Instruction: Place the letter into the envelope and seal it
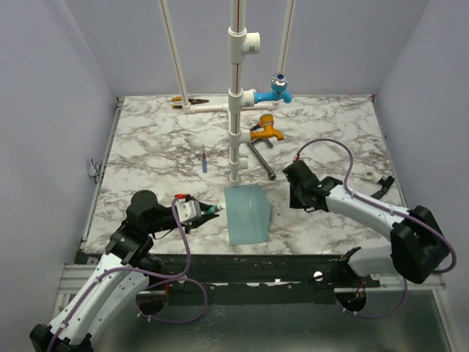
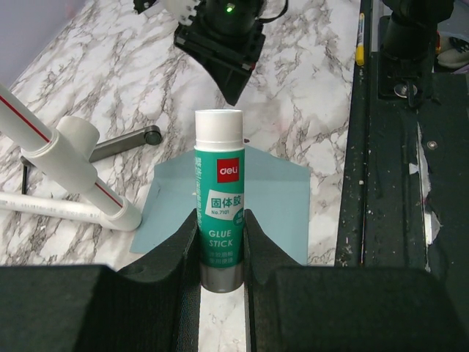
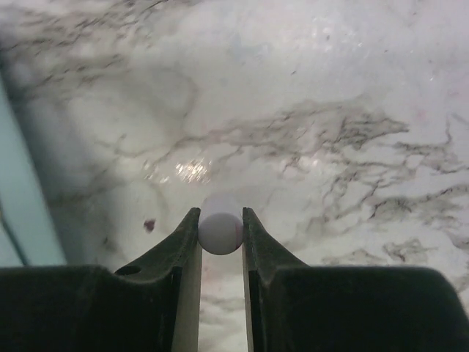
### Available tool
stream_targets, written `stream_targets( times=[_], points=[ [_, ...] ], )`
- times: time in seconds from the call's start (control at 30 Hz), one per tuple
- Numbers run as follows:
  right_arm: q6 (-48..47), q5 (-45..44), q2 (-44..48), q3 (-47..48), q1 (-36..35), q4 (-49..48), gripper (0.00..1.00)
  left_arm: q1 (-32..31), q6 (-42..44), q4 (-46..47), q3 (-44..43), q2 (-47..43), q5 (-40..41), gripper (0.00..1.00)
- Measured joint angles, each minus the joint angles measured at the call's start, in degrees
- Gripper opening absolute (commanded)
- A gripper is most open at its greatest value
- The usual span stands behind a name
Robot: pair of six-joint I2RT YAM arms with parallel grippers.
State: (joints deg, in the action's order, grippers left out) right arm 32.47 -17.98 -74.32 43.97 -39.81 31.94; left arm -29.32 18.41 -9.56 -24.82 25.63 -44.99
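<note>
The light teal envelope [image 1: 247, 213] lies flat on the marble table, near the front edge between the two arms. It also shows under the left fingers [image 2: 275, 198] and at the left border of the right wrist view [image 3: 16, 198]. My left gripper [image 1: 199, 210] [image 2: 220, 220] is shut on a green glue stick [image 1: 213, 211] [image 2: 219, 183], whose white end points over the envelope's left edge. To the right of the envelope, my right gripper [image 1: 297, 199] [image 3: 220, 220] is shut on a small white round cap-like piece [image 3: 220, 233], low over bare marble. The letter is not in view.
A white pipe stand [image 1: 234, 110] with a blue tap [image 1: 278, 88] and an orange tap [image 1: 265, 130] rises just behind the envelope. A blue pen [image 1: 204, 160], a metal rod [image 1: 260, 158] and pliers [image 1: 182, 101] lie further back. The table's front edge [image 1: 242, 255] is close.
</note>
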Motion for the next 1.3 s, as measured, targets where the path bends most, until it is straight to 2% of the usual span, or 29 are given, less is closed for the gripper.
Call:
stream_targets(
  times=[0.13, 0.23, 0.37, 0.43, 0.53, 0.9, 1.07, 1.17, 1.2, 1.27, 1.3],
  points=[
    [-1.7, 1.1, -8.2, 1.2, 5.9, -4.3, 0.01, 0.0, -0.3, 0.0, 0.0, 0.0, 0.0, 0.00],
    [-2.9, 1.1, -12.0, 2.3, 6.6, -5.5, 0.06, 0.0, -0.2, 0.0, 0.0, 0.2, 0.0, 0.00],
    [-4.0, 1.2, -13.4, 2.8, 7.1, -6.5, 0.30, 0.0, -0.2, 0.0, 0.0, 0.7, 0.0, 0.00],
    [-4.3, 1.4, -13.6, 2.8, 7.3, -6.7, 0.45, 0.0, -0.1, 0.0, 0.0, 1.0, 0.0, 0.00],
    [-4.5, 2.2, -13.8, 2.8, 7.3, -7.3, 0.56, 0.0, 0.1, 0.0, 0.0, 1.6, 0.0, 0.00],
    [-6.0, 6.2, -12.1, 3.8, 7.6, -5.6, 0.62, 0.0, 0.3, 0.0, 0.0, 1.9, 0.0, 0.00],
    [-8.2, 9.6, -2.5, 6.6, 6.5, -1.7, 0.64, 0.0, 1.4, 0.0, 0.0, 1.9, -0.1, 0.00],
    [-9.6, 10.2, 4.9, 8.6, 1.8, 0.0, 0.64, 0.0, 6.1, -1.2, -0.1, 1.7, -0.7, 0.00],
    [-9.9, 10.9, 7.3, 9.2, -1.0, 0.3, 0.67, 0.0, 7.9, -1.8, -0.2, 1.6, -0.8, 0.00],
    [-10.4, 12.8, 11.1, 9.9, -8.2, -0.3, 0.97, 0.0, 11.6, -2.9, -0.7, 1.6, -0.8, 0.00],
    [-10.8, 13.8, 12.2, 9.9, -11.3, -1.0, 1.00, 0.0, 14.6, -3.4, -1.0, 1.6, -0.8, 0.00]
  ],
)
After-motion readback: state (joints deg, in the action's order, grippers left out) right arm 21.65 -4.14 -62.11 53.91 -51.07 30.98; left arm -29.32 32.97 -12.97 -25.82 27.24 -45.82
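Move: The right hand holds the glue stick's white cap low over bare table; the spot where it will go is about 4 cm ahead, 1 cm right and 5 cm below. The envelope's middle is some 15 cm to this hand's left and 2 cm back, 5 cm below; the metal rod's middle is about 13 cm ahead and 11 cm left. From the left hand, that spot is roughly 12 cm ahead, 25 cm right and 18 cm below. Forward and down about 5 cm, the right hand brings the held cap onto the bare marble right of the envelope, stays there while its fingers open wide and lets go. It then rises some 16 cm and swings left and back towards the glue stick, turning counter-clockwise about 30 degrees. The left hand keeps its grip on the stick almost in place, rolling roughly 10 degrees at the end. ##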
